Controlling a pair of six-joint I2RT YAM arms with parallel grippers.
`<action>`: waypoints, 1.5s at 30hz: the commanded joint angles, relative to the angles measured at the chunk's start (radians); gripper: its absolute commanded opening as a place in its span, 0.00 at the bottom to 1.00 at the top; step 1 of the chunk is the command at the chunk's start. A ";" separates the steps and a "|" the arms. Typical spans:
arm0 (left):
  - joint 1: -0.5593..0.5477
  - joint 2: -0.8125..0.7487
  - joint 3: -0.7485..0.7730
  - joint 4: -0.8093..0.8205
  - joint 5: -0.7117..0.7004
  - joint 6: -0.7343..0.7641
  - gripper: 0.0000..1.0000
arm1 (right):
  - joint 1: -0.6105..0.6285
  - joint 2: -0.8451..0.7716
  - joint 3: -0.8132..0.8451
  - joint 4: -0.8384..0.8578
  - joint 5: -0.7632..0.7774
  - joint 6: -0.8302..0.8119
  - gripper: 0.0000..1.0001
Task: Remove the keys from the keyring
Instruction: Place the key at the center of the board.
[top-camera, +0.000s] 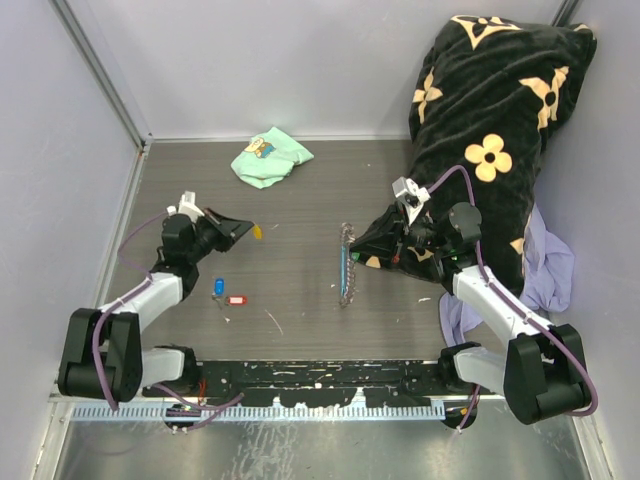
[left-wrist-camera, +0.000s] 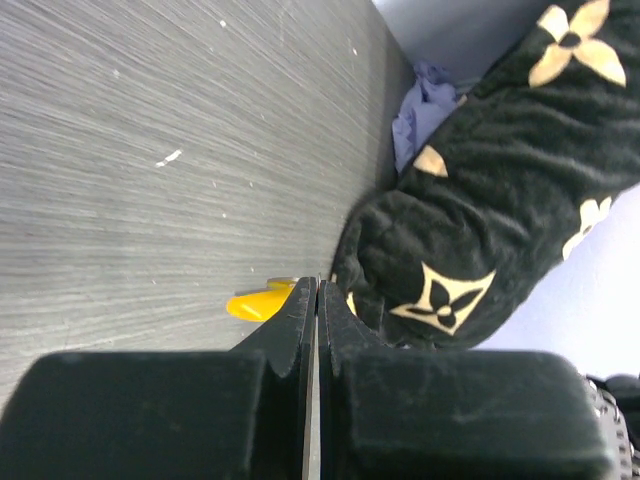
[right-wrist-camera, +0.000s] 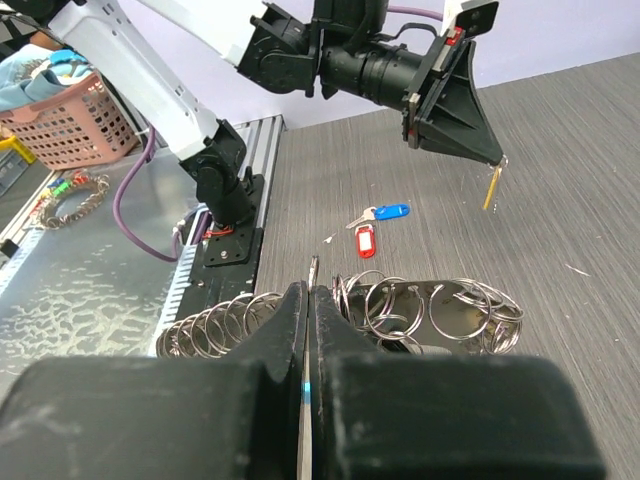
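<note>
My left gripper (top-camera: 243, 230) (left-wrist-camera: 317, 285) is shut on a key with a yellow tag (top-camera: 258, 231) (left-wrist-camera: 262, 300), which hangs from its fingertips above the table (right-wrist-camera: 491, 187). My right gripper (top-camera: 356, 246) (right-wrist-camera: 312, 288) is shut on a silvery ring of the keyring (right-wrist-camera: 316, 268). The keyring's flat bar, lined with rings (top-camera: 346, 268) (right-wrist-camera: 440, 315), sticks out to both sides of the jaws, with a sky-blue strip along it. A blue-tagged key (top-camera: 219, 287) (right-wrist-camera: 390, 212) and a red-tagged key (top-camera: 236, 299) (right-wrist-camera: 365, 241) lie loose on the table between the arms.
A mint-green cloth (top-camera: 270, 155) lies at the back. A black flowered blanket (top-camera: 490, 130) (left-wrist-camera: 480, 230) fills the back right, with lavender fabric (top-camera: 548, 265) beside it. A black rail (top-camera: 320, 375) runs along the near edge. A pink basket (right-wrist-camera: 70, 120) stands off the table.
</note>
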 joint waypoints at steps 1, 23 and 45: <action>0.026 0.055 0.096 -0.043 -0.068 0.006 0.00 | -0.002 -0.031 0.054 0.030 0.007 -0.016 0.01; 0.055 -0.424 0.021 -0.844 -0.456 -0.067 0.02 | -0.002 -0.015 0.056 -0.010 0.016 -0.048 0.01; 0.055 -0.504 0.035 -0.863 -0.409 -0.046 0.56 | -0.002 -0.010 0.063 -0.067 0.016 -0.095 0.01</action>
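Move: My left hand holds the yellow-tagged key over the board. The blue key tag, where I take it, lies about 9 cm back, 9 cm to the left and some 14 cm below. The red tag is about 4 cm to the right of the blue one and 3 cm nearer me, and a thin pale streak lies some 17 cm back and 3 cm right of my left hand. From my right hand, the blue tag is about 32 cm left, 4 cm forward and 27 cm down. With the yellow-tagged key still pinched, my left hand eases a little forward, then turns back and left and sinks towards the blue tag, rising briefly on the way; net about 9 cm back, 9 cm left and 6 cm down. I tip the fingers roughly 30 degrees further down while swinging them counter-clockwise, and once over the spot open them about halfway, letting go of the key. My right hand stays put, keeping its hold on the keyring. ##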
